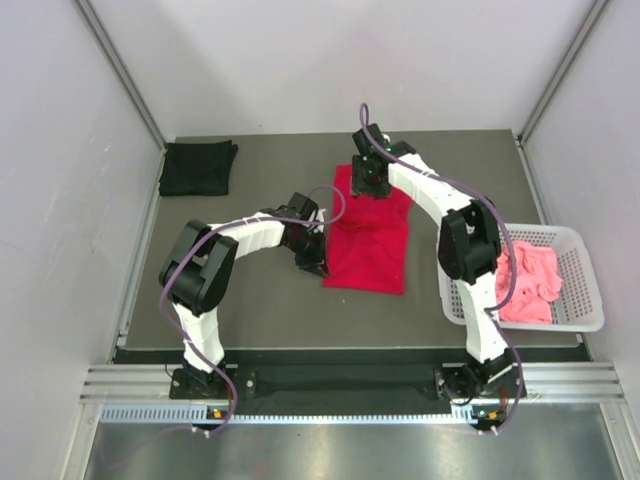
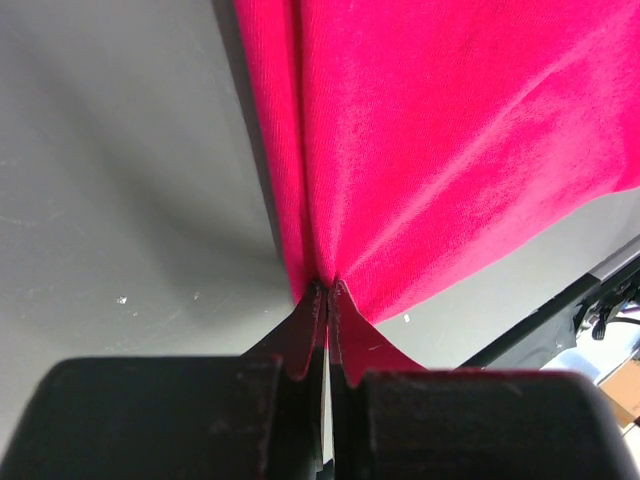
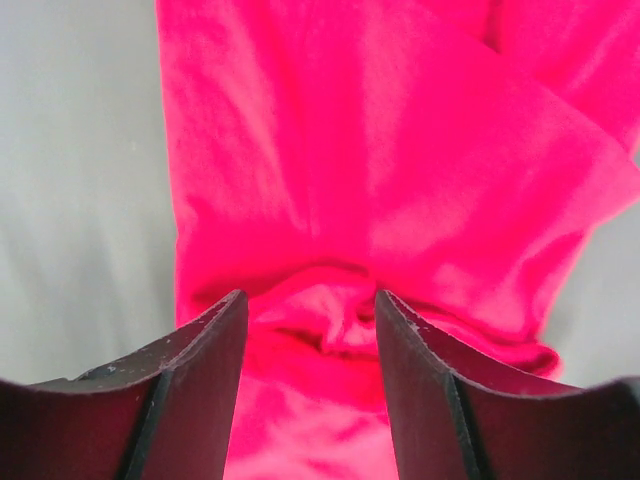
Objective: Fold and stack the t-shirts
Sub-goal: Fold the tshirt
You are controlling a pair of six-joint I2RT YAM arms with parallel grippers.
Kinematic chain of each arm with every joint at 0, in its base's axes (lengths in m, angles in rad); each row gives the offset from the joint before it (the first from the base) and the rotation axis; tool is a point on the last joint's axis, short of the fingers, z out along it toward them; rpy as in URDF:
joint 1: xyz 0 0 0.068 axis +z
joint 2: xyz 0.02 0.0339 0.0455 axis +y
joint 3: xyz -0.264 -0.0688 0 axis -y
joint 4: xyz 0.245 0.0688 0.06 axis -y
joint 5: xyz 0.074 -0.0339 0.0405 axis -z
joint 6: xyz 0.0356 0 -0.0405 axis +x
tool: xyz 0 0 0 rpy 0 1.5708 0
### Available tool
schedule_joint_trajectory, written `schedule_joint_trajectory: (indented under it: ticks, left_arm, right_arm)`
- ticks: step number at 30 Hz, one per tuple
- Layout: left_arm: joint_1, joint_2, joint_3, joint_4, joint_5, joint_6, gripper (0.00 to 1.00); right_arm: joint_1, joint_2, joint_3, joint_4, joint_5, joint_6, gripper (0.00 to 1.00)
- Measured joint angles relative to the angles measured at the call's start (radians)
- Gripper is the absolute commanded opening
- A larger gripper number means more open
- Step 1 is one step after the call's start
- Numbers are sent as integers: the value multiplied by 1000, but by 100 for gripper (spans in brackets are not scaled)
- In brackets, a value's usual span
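Observation:
The bright red t-shirt (image 1: 370, 240) lies partly folded in the middle of the table. My left gripper (image 1: 318, 262) sits at its near left edge, shut on a pinch of the red cloth (image 2: 450, 130) at the fingertips (image 2: 327, 285). My right gripper (image 1: 368, 180) hovers low over the shirt's far end. It is open, and a bunched ridge of red cloth (image 3: 350, 150) lies between its spread fingers (image 3: 310, 310). The black t-shirt (image 1: 198, 167) rests folded at the far left corner. The salmon pink t-shirt (image 1: 527, 285) is crumpled in the basket.
A white lattice basket (image 1: 585, 290) stands at the table's right edge beside the right arm. Grey walls close in the left, far and right sides. A metal rail (image 1: 340, 385) runs along the near edge by the arm bases.

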Motion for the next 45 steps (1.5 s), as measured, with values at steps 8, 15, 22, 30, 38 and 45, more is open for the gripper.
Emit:
schedule_joint_trajectory:
  ticks: [8,15,22,30,38,45]
  left_arm:
    - [3,0,-6,6,13,-2,0]
    - [6,-1,-15,16,29,-7,0]
    - [6,-1,-16,16,34,-5,0]
    - [10,-1,-16,15,35,6,0]
    - [32,-1,-15,2,40,19,19]
    - [58,-31,-15,-23,38,35,32]
  right_arm:
    - [8,-251,-377,-1,-66,32,54]
    - [30,-232,-435,32,-105,69,54]
    - [27,-98,-298,50,-89,75,55]
    - [-6,76,-22,7,-50,41,55]
    - [-60,83,85,-28,-44,-43,55]
    - [-65,-239,-317,-8,-72,-162,55]
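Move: The bunched crease across the middle of the t-shirt lies about 5 cm back of the right hand, level with it sideways and some 7 cm below. From that hand the t-shirt's far edge is about 10 cm ahead, and its near hem about 20 cm back. The left hand still pinches the t-shirt's near left corner at its fingertips; from there the crease is roughly 11 cm ahead and 10 cm to the right. Back and down comes first: the right hand draws about 10 cm towards its base, then strokes forward some 12 cm low along the t-shirt over the crease, rising towards the end, before swinging back and to the right, still climbing, fingers kept half open. The left hand all but stays, holding the corner, then opens about a third, releases it and eases off leftward and slightly up. ##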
